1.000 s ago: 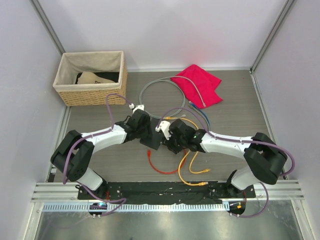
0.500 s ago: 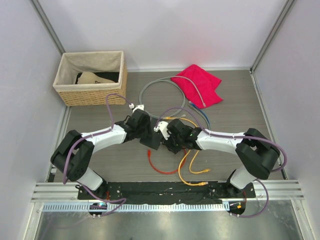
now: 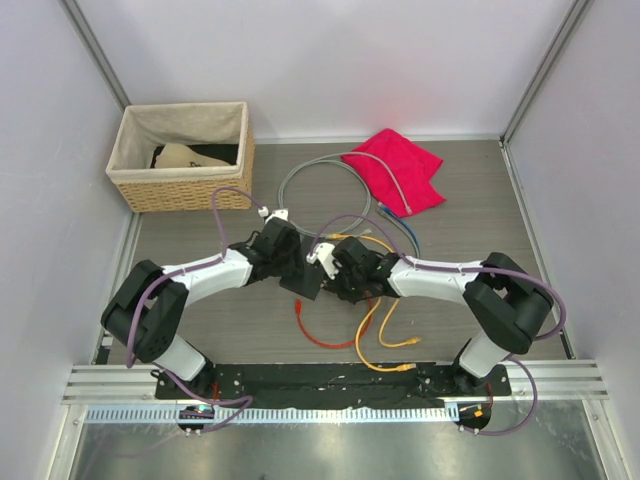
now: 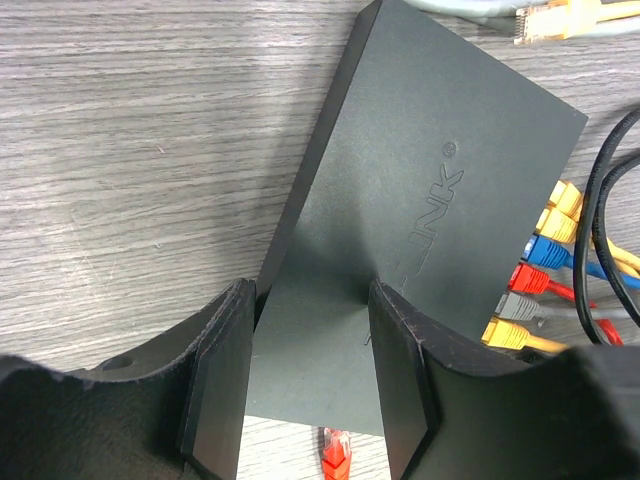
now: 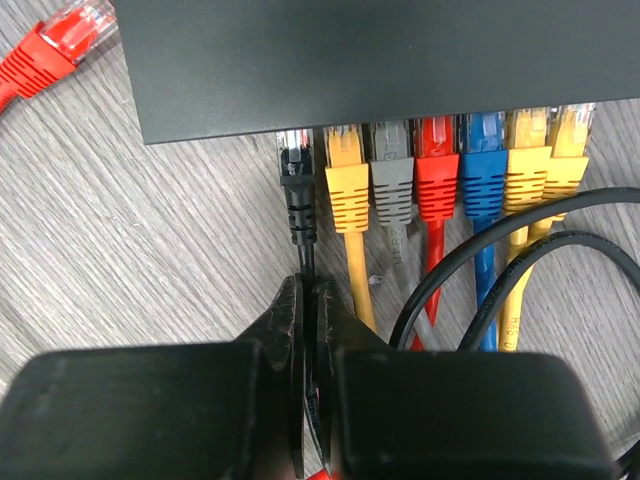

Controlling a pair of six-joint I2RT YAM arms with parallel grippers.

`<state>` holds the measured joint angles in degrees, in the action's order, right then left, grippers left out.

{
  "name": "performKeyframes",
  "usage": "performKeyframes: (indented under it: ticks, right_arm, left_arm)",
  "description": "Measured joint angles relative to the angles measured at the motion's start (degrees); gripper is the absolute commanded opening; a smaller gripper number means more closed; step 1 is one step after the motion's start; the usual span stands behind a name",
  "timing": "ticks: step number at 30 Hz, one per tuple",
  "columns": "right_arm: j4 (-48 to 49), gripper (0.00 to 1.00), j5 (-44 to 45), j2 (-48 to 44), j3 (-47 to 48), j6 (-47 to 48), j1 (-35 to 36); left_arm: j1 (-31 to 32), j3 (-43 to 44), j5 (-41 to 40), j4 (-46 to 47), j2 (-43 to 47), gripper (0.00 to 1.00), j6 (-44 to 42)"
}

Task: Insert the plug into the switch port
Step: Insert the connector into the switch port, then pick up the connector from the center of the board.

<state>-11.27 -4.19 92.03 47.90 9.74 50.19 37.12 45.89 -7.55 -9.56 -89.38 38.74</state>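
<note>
The switch (image 3: 303, 283) is a flat dark grey box (image 4: 420, 150) lying on the table between the arms. My left gripper (image 4: 310, 300) stands half apart at its end, one finger against a long edge and the other resting on the top face. My right gripper (image 5: 312, 300) is shut on a thin black cable just behind the black plug (image 5: 297, 185). The plug's clear tip sits at the mouth of the leftmost port of the switch (image 5: 350, 50). Several coloured plugs (image 5: 435, 185) fill the ports beside it.
A wicker basket (image 3: 180, 155) stands at the back left and a red cloth (image 3: 395, 170) at the back right. A grey cable (image 3: 310, 175) loops behind the arms. Red (image 3: 320, 335) and yellow cables (image 3: 375, 350) trail toward the near edge. A loose red plug (image 5: 55, 45) lies by the switch's corner.
My right gripper has closed on the black cable, and the right arm has drawn in a little to the left toward the switch. The left arm and the switch have not moved.
</note>
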Motion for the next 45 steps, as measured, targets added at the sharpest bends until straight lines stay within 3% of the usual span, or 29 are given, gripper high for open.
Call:
performKeyframes:
  ticks: [23,25,26,27,32,37,42,45]
  right_arm:
    - [-6.78,0.02,-1.01,1.88,5.92,-1.29,-0.26]
    - [-6.8,0.09,-0.96,2.12,5.97,-1.53,-0.26]
    - [-6.8,0.22,-0.94,2.12,5.97,-1.64,-0.24]
    - [-6.8,0.27,-0.92,2.12,5.97,-1.81,-0.26]
    - [0.11,0.43,-2.23,1.11,6.34,-3.1,-0.13]
    - [0.9,0.49,-2.38,-5.42,6.69,-3.02,-2.54]
    - [0.83,0.56,-0.37,-7.72,11.34,-3.21,-11.98]
    - [0.92,0.57,1.55,-6.05,14.53,-3.21,-17.07]
  left_arm:
    - [0.02,-2.47,1.11,3.69,0.87,0.51,0.11]
    - [0.0,-2.6,0.81,3.85,1.44,0.54,0.42]
    - [0.0,-2.64,0.57,3.87,1.66,0.57,0.7]
    - [-0.15,-2.75,0.48,3.98,1.7,0.58,0.9]
    - [-1.51,-2.43,1.22,2.62,1.6,0.73,2.25]
    - [-1.62,-1.55,-0.33,-2.21,3.08,0.82,2.25]
    - [-1.55,-1.57,-2.34,-11.26,10.19,1.0,2.89]
    - [-1.55,-1.11,-3.39,-15.37,17.51,1.0,3.06]
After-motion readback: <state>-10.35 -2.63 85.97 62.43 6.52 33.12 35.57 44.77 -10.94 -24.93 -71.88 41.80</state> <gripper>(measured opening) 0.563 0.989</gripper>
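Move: About 2 cm ahead and 4 cm left of the right hand, at much its own height, is the switch port that the pinched black cable's plug already points into. The neighbouring yellow plug is some 3 cm ahead and 3 cm left, the switch's middle 5 cm ahead and 7 cm left, and the loose red plug 3 cm back and 11 cm left. From the left hand, at the switch's left edge, the port lies roughly 4 cm back, 6 cm right and 1 cm lower. Bearing leftward on the black plug to seat it, the right hand keeps the cable pinched, edging barely half a centimetre left and about 1 cm up while the left hand braces the switch. Both then open and come free: the right hops left, then sweeps about 14 cm forward and 13 cm up, veering right and turning some 20 degrees clockwise; the left lifts about 5 cm, going left and a little back. ##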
